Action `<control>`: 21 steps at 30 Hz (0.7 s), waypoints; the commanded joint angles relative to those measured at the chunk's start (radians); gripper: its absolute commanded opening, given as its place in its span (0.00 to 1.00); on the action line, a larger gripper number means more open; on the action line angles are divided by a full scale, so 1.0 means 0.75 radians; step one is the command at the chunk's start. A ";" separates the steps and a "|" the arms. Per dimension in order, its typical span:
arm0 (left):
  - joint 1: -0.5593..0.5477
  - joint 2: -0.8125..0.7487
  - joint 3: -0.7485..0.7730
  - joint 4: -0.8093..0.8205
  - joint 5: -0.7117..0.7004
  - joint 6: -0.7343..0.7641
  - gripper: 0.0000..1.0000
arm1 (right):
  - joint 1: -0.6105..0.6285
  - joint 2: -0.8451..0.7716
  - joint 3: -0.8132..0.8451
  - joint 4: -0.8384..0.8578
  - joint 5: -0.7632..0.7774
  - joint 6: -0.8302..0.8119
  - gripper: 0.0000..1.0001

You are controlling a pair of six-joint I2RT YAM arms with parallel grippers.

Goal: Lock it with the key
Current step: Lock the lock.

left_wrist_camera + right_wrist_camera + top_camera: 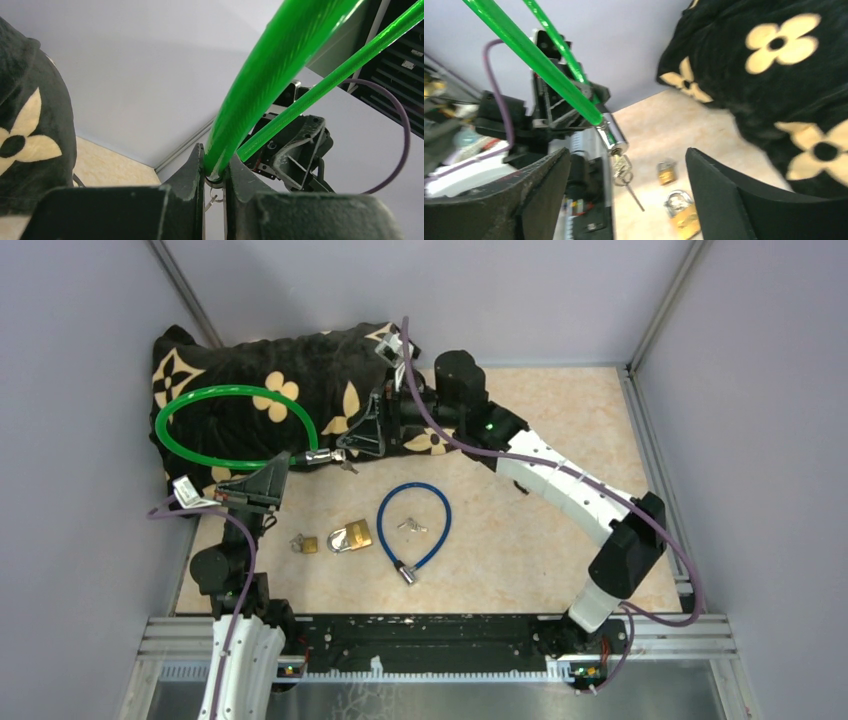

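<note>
A green cable lock [232, 425] loops over the black flowered cloth, and its chrome cylinder end [320, 456] points right. My left gripper [283, 465] is shut on the green cable [270, 75] just behind the chrome collar [216, 181]. A key [621, 167] sits in the cylinder [613, 134], with a ring and a second key hanging from it. My right gripper [628, 152] is open, its fingers standing wide on either side of the key without touching it. From above, the right gripper [358, 445] is just behind the key [347, 466].
A black cloth with cream flowers [300, 370] fills the back left. On the table lie a blue cable lock [413, 525] with keys inside its loop, a large brass padlock [350, 536] and a small one [305, 543]. Grey walls stand at the back, left and right.
</note>
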 commanded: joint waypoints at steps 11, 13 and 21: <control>-0.003 -0.012 0.045 0.115 0.014 0.021 0.00 | -0.002 0.117 -0.020 0.221 -0.386 0.459 0.40; -0.002 -0.010 0.045 0.116 0.014 0.020 0.00 | -0.001 0.121 -0.031 0.254 -0.394 0.472 0.35; -0.002 -0.013 0.043 0.113 0.012 0.024 0.00 | 0.009 0.142 -0.033 0.246 -0.419 0.467 0.09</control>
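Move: My right hand, wide open, points left towards the key standing in the green cable's lock. The key is about 3 cm back, 2 cm to the left and 3 cm below; the lock itself lies 3 cm farther left of the key. On the table some 38 cm down, the big padlock is roughly 8 cm back and 5 cm left, the small padlock 9 cm back and 14 cm left. From my left hand the key is about 8 cm to the right, level fore and aft and barely lower. I bring my right hand about 3 cm back and as far down, easing a little left onto the key in the lock, while it rolls some 20 degrees with its forward side dipping and the fingertips swing back. The fingers close from wide open throughout and pinch the key's head. My left hand stays put, keeping its grip on the green cable's lock end. ##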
